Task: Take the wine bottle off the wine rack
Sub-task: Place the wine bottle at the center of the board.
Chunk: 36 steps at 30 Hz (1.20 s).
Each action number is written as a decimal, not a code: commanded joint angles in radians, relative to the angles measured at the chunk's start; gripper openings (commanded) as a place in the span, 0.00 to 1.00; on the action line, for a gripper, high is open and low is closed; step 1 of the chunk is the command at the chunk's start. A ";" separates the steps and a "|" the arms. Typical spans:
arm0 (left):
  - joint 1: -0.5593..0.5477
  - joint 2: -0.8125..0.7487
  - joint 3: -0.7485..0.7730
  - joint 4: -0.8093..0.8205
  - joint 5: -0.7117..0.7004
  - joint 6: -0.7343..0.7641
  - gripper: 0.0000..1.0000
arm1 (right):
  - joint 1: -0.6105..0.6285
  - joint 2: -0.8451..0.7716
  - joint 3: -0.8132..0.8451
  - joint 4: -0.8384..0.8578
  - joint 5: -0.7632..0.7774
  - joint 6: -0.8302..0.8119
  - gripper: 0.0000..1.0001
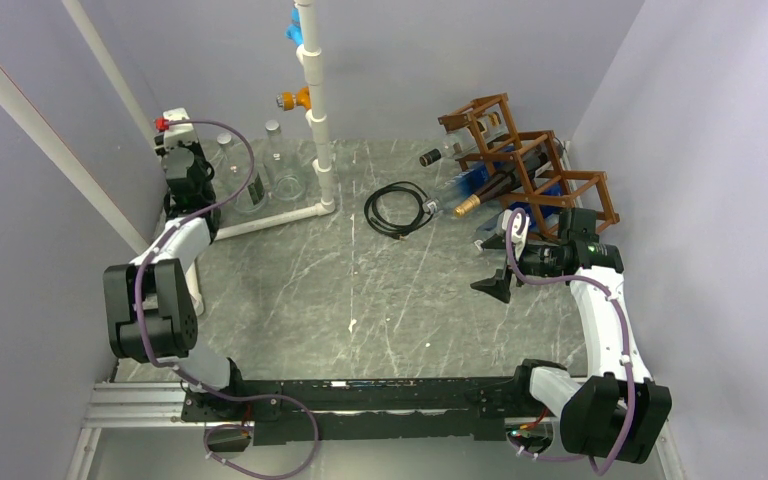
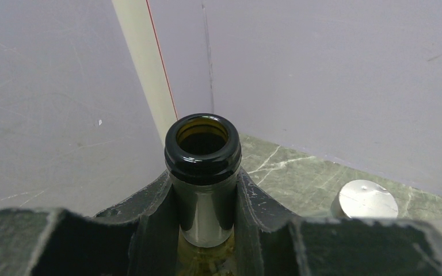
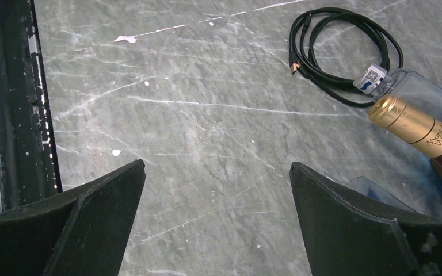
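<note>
The reddish-brown wine rack (image 1: 582,190) stands at the back right with several bottles lying in its cells. A wine bottle with a gold foil top (image 1: 468,206) (image 3: 412,124) pokes out of it towards the table's middle. My right gripper (image 1: 493,265) (image 3: 217,167) hovers open just in front of the rack, nothing between its fingers, the gold top behind it. At the back left corner my left gripper (image 1: 188,182) (image 2: 203,178) is shut on the neck of a dark green, uncorked bottle (image 2: 202,146) standing upright by the wall.
A coiled black cable (image 1: 397,208) (image 3: 345,52) lies left of the rack. A clear bottle with a blue label (image 3: 420,92) lies beside the gold top. Clear glass bottles (image 1: 280,165) with silver caps (image 2: 364,198) and a white pipe stand (image 1: 317,110) are at the back.
</note>
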 commanded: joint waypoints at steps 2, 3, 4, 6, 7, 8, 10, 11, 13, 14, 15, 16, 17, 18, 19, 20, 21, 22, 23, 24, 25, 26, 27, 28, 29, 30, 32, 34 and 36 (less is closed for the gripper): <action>0.013 0.001 0.084 0.159 0.016 -0.010 0.00 | -0.005 0.001 0.001 0.003 -0.019 -0.020 1.00; 0.015 0.004 0.084 0.160 0.018 -0.015 0.00 | -0.005 0.001 0.000 0.005 -0.017 -0.020 1.00; 0.016 0.006 0.084 0.159 0.018 -0.019 0.00 | -0.005 0.002 0.000 0.004 -0.018 -0.020 1.00; 0.018 0.014 0.085 0.154 0.018 -0.024 0.00 | -0.005 0.003 0.000 0.005 -0.019 -0.020 1.00; 0.019 0.016 0.084 0.155 0.018 -0.029 0.00 | -0.005 0.002 0.000 0.005 -0.017 -0.020 1.00; 0.021 0.018 0.083 0.155 0.019 -0.033 0.00 | -0.005 0.003 0.000 0.005 -0.017 -0.020 1.00; 0.022 0.022 0.081 0.151 0.019 -0.040 0.02 | -0.005 0.003 0.000 0.005 -0.018 -0.020 1.00; 0.022 0.024 0.081 0.149 0.018 -0.044 0.05 | -0.005 0.004 0.000 0.006 -0.017 -0.020 1.00; 0.023 0.025 0.076 0.146 0.012 -0.050 0.11 | -0.005 0.004 0.001 0.005 -0.017 -0.021 1.00; 0.024 0.025 0.072 0.145 0.005 -0.054 0.14 | -0.005 0.004 0.002 0.005 -0.016 -0.020 1.00; 0.024 0.024 0.069 0.144 0.001 -0.057 0.18 | -0.005 0.004 0.001 0.005 -0.016 -0.021 1.00; 0.025 0.022 0.064 0.146 0.002 -0.060 0.20 | -0.005 0.005 0.001 0.005 -0.017 -0.020 1.00; 0.025 0.022 0.061 0.145 0.003 -0.061 0.23 | -0.005 0.004 0.001 0.005 -0.018 -0.020 1.00; 0.025 0.022 0.059 0.144 0.005 -0.061 0.24 | -0.005 0.005 0.001 0.005 -0.017 -0.022 1.00; 0.025 0.020 0.056 0.142 0.005 -0.061 0.26 | -0.005 0.007 0.002 0.003 -0.018 -0.021 1.00; 0.025 0.020 0.053 0.142 0.004 -0.061 0.29 | -0.005 0.005 0.002 0.003 -0.017 -0.022 1.00; 0.025 0.019 0.053 0.139 0.006 -0.062 0.31 | -0.005 0.005 0.003 0.003 -0.016 -0.022 1.00; 0.025 0.018 0.050 0.138 0.009 -0.062 0.34 | -0.005 0.005 0.003 0.002 -0.016 -0.022 1.00; 0.025 0.017 0.047 0.137 0.012 -0.062 0.36 | -0.005 0.005 0.003 0.003 -0.016 -0.022 1.00; 0.025 0.015 0.044 0.135 0.017 -0.061 0.38 | -0.005 0.005 0.003 0.003 -0.016 -0.022 1.00; 0.025 0.012 0.042 0.134 0.020 -0.062 0.42 | -0.005 0.005 0.003 0.003 -0.017 -0.022 1.00; 0.025 0.008 0.038 0.131 0.023 -0.062 0.47 | -0.005 0.005 0.003 0.003 -0.018 -0.022 1.00; 0.025 0.005 0.037 0.129 0.027 -0.062 0.52 | -0.005 0.004 0.003 0.002 -0.018 -0.023 1.00; 0.025 0.002 0.035 0.125 0.030 -0.062 0.56 | -0.005 0.004 0.003 0.002 -0.017 -0.023 1.00; 0.025 0.000 0.033 0.119 0.033 -0.062 0.62 | -0.005 0.004 0.004 0.002 -0.018 -0.024 1.00; 0.025 -0.004 0.033 0.113 0.033 -0.062 0.65 | -0.005 0.004 0.004 0.001 -0.018 -0.025 1.00; 0.025 -0.013 0.029 0.101 0.033 -0.061 0.73 | -0.005 0.003 0.005 0.000 -0.018 -0.025 1.00; 0.025 -0.025 0.027 0.089 0.033 -0.061 0.78 | -0.005 0.002 0.005 -0.001 -0.019 -0.026 1.00; 0.025 -0.040 0.029 0.068 0.033 -0.079 0.83 | -0.005 0.000 0.005 -0.001 -0.019 -0.026 1.00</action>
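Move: The left hand holds the wine bottle upright by its neck, over its board spot, which is only about 1 cm ahead and 1 cm to the left, some 27 cm below the fingers. The nearer glass bottle stands about 9 cm to the hand's right and 3 cm farther out; the second glass bottle is roughly 19 cm right and 5 cm ahead. From the idle right hand the spot lies about 58 cm left and 23 cm forward. Still gripping the bottle's neck, the left hand eases the bottle down about 1.5 cm onto the board beside the glass bottles, drifting barely forward and left as it goes. It then lets go, opening the fingers wide, and rises some 2 cm with a slight upward tip, the neck still between the open pads. ##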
